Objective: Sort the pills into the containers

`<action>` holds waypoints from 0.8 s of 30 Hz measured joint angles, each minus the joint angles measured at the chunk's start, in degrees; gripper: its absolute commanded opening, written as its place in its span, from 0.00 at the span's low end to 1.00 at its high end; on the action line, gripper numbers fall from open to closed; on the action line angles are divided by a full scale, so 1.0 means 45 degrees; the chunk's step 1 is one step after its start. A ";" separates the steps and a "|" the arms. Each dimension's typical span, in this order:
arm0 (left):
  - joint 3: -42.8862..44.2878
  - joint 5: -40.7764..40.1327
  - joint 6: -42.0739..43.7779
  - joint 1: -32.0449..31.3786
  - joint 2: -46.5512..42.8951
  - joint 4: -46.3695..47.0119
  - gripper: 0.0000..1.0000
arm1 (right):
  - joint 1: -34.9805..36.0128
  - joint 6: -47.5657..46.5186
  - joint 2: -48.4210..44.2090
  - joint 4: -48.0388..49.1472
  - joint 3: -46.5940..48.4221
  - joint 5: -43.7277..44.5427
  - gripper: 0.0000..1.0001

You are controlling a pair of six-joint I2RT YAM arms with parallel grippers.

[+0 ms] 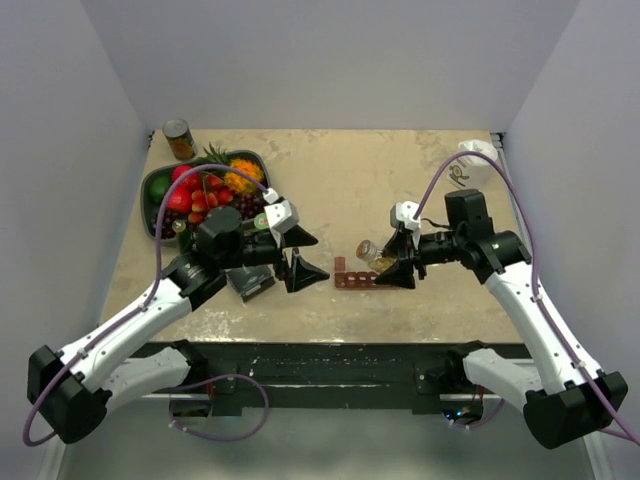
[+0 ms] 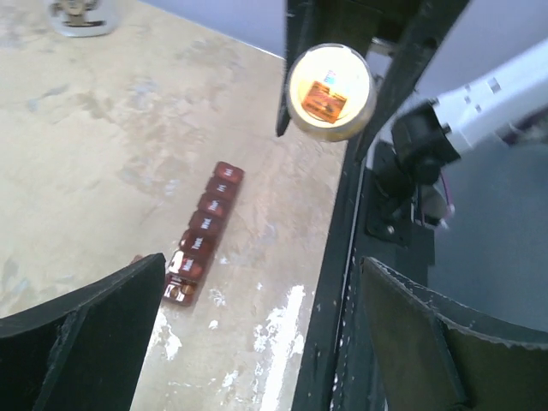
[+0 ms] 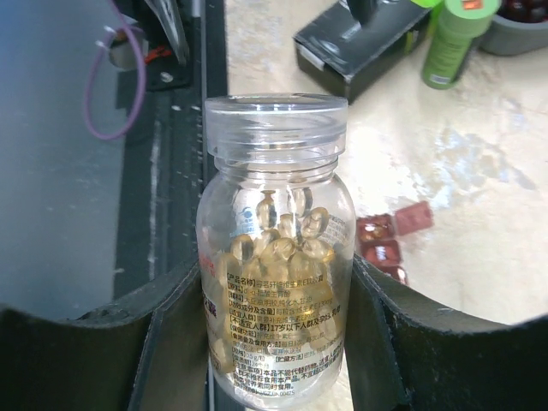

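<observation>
My right gripper [image 1: 392, 266] is shut on an uncapped clear pill bottle [image 1: 370, 251] and holds it tipped on its side, mouth to the left, well above the right part of the dark red organizer strip [image 1: 354, 278]. In the right wrist view the bottle [image 3: 274, 257] sits between my fingers [image 3: 411, 342], with several golden pills [image 3: 282, 244] inside and the organizer [image 3: 387, 244] beyond it, one lid raised. My left gripper [image 1: 303, 262] is open and empty, left of the strip. Its wrist view shows the strip [image 2: 204, 231] and the bottle's mouth [image 2: 331, 92].
A grey fruit bowl [image 1: 160, 190] and a can [image 1: 180, 140] stand at the back left. A black box [image 1: 250, 282] lies under my left wrist. A white object [image 1: 470, 160] sits at the back right. The strip lies in the table's front half.
</observation>
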 measured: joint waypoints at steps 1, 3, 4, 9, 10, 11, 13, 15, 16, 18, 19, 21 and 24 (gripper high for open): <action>-0.0296 -0.0432 -0.0481 0.0126 -0.0403 0.0248 0.99 | 0.0000 -0.0185 -0.0019 -0.0063 0.0083 0.0238 0.00; -0.0767 -0.1229 -0.1496 0.0340 -0.0981 0.0665 0.99 | 0.0000 -0.0549 -0.0010 -0.0097 0.0257 0.0826 0.00; -0.0918 -0.1564 -0.2093 0.0457 -0.1122 0.0869 0.99 | 0.0000 -0.0714 -0.0010 -0.0102 0.0330 0.1117 0.00; -0.1389 -0.2429 -0.5027 0.0792 -0.0845 0.2016 0.96 | 0.0000 -0.1307 0.0000 -0.0019 0.0500 0.2749 0.00; -0.1491 -0.2506 -0.5731 0.0826 -0.0690 0.2336 0.95 | 0.0000 -0.1389 0.0005 0.0039 0.0500 0.3041 0.00; -0.1574 -0.2565 -0.6392 0.0855 -0.0510 0.2681 0.95 | 0.0000 -0.1467 0.0015 0.0102 0.0500 0.3298 0.00; -0.1651 -0.2623 -0.7645 0.0869 -0.0107 0.3308 0.94 | 0.0000 -0.1593 0.0019 0.0253 0.0500 0.3789 0.00; -0.1651 -0.2662 -0.8869 0.0869 0.0374 0.3973 0.94 | 0.0000 -0.1681 0.0015 0.0389 0.0500 0.4197 0.00; -0.1627 -0.2715 -0.9423 0.0869 0.0602 0.4192 0.94 | 0.0000 -0.1719 0.0015 0.0452 0.0500 0.4391 0.00; -0.1511 -0.2875 -1.0350 0.0869 0.1030 0.4294 0.95 | 0.0000 -0.1802 0.0019 0.0578 0.0500 0.4716 0.00; -0.1438 -0.2968 -1.0661 0.0869 0.1175 0.4299 0.95 | 0.0000 -0.1826 0.0015 0.0622 0.0500 0.4813 0.00; -0.1141 -0.3225 -1.1458 0.0869 0.1501 0.4284 0.99 | 0.0000 -0.1865 0.0019 0.0685 0.0500 0.4964 0.00; -0.0695 -0.3473 -1.2128 0.0835 0.1787 0.4269 0.99 | 0.0000 -0.1904 0.0019 0.0850 0.0500 0.5115 0.00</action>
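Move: The left hand is empty and wide open, pointing right at the pill bottle, whose middle is about 13 cm to its right, level fore and aft and a touch higher. The right hand already grips the bottle, its middle some 3 cm left of that hand point and 1 cm forward. The red pill case lies roughly 14 cm below the right hand and 3 cm to its left. The green-capped jar stands some 11 cm left of the left hand, 9 cm forward and 12 cm lower. The right hand keeps its grip on the capped bottle and carries it about 7 cm forward and some 4 cm right, away from above the pill case, dipping its fingers and turning clockwise a little. The empty left hand, still wide open, swings about 7 cm forward without touching the bottle; its wrist rolls by some 45 degrees, and its fingers turn counter-clockwise and tip upward. ##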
